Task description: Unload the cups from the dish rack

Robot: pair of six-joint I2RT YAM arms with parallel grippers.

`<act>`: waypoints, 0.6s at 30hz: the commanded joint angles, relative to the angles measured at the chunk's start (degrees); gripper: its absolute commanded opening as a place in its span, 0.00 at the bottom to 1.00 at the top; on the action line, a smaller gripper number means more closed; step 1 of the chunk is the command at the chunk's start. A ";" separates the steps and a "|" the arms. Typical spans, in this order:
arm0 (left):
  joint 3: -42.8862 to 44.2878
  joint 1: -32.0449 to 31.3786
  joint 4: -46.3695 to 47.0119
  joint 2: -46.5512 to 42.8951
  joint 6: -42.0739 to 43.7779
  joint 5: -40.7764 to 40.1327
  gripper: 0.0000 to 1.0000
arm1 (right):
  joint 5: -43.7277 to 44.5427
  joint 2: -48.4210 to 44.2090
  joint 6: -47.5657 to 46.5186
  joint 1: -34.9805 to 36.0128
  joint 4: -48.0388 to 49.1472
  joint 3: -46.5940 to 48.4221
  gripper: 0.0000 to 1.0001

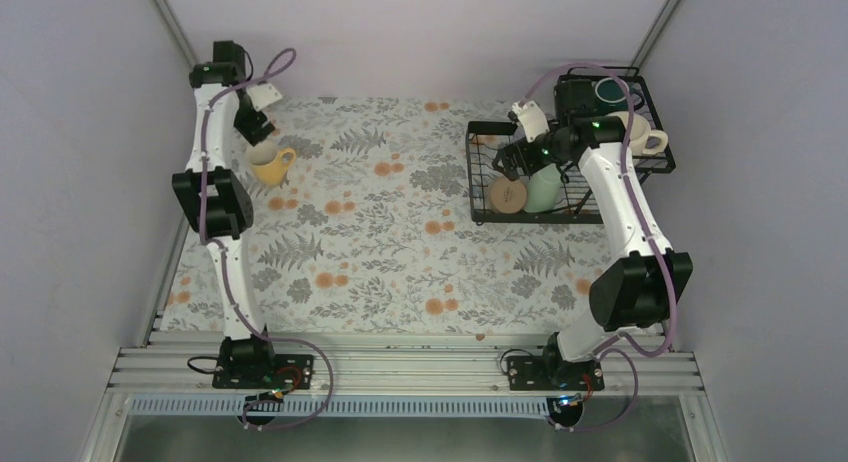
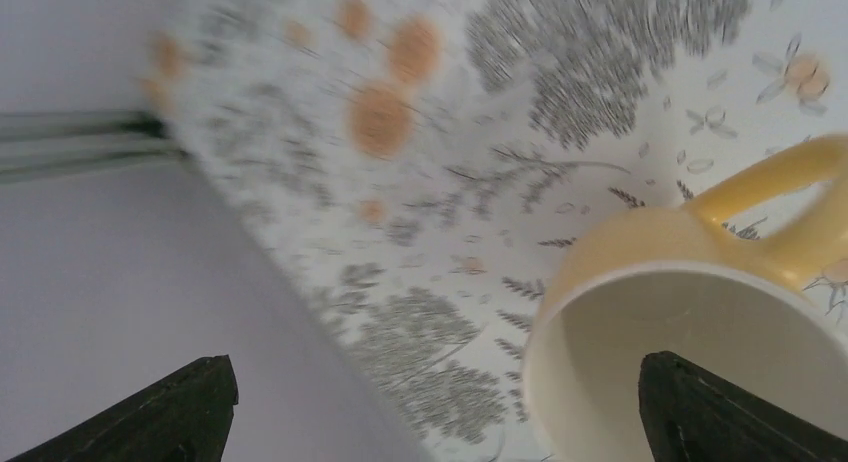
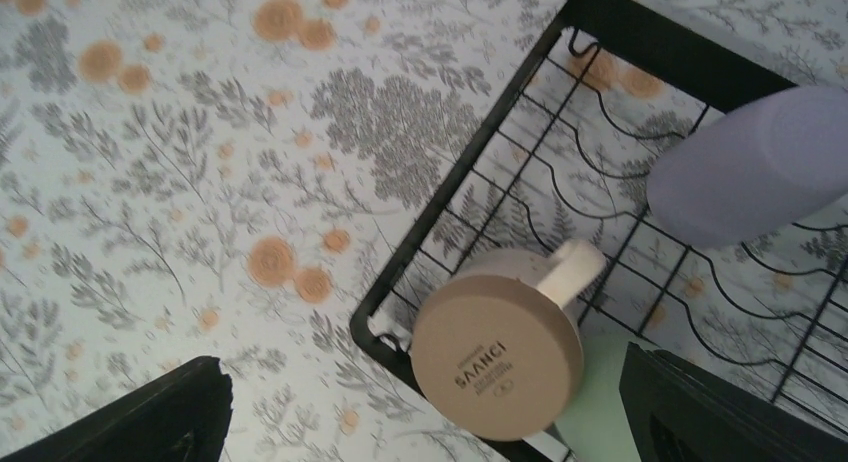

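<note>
A yellow mug [image 1: 269, 163] stands upright on the floral cloth at the far left. My left gripper [image 1: 255, 128] hangs just behind it, open; in the left wrist view one fingertip [image 2: 715, 412] overlaps the mug's [image 2: 690, 312] mouth without gripping it. The black dish rack [image 1: 470, 177] is at the far right. My right gripper [image 1: 512, 162] hovers open over its front left corner, above an upturned cream mug [image 3: 497, 357], a mint tumbler [image 3: 598, 407] and a lavender tumbler [image 3: 750, 167]. A cream mug [image 1: 640, 134] and a dark green mug [image 1: 610, 90] sit in the raised basket.
The floral cloth [image 1: 400, 242] covers the table. A grey wall [image 2: 120, 282] runs close along the left gripper's side, and another wall stands just right of the rack. The arm bases sit on a metal rail [image 1: 400, 367] at the near edge.
</note>
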 commanded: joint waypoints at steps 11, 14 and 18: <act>-17.49 -14.24 18.75 -34.37 -20.49 6.96 1.00 | 10.84 4.48 -0.83 0.29 -2.89 -1.45 0.90; -31.58 -17.18 32.45 -42.77 -28.45 5.24 1.00 | 10.40 7.54 3.45 0.42 -0.80 -0.37 0.76; -45.08 -19.19 46.21 -49.32 -33.51 -0.24 1.00 | 11.38 11.99 9.32 1.84 0.34 3.39 0.65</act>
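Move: For the right gripper, the tan cup standing bottom-up in the rack is nearly straight below, about 18 cm down, 2 cm ahead and 1 cm to the right. The green cup is some 10 cm to the right of the tan cup and 2 cm farther out; the purple cup is 16 cm beyond the tan cup and 6 cm to its right. From the empty left gripper, the tan cup is roughly 60 cm right, 12 cm back and 7 cm lower, and the yellow cup just set down is 4 cm back and 10 cm below. Lower the open right gripper some 8 cm onto the tan cup's side of the rack, easing slightly right, tipping the fingers more steeply down and narrowing them by about a third while still above the cup. Meanwhile lift the already open left gripper away from the yellow cup, up about 23 cm, then also right and somewhat back, its fingers swinging up to point forward. ##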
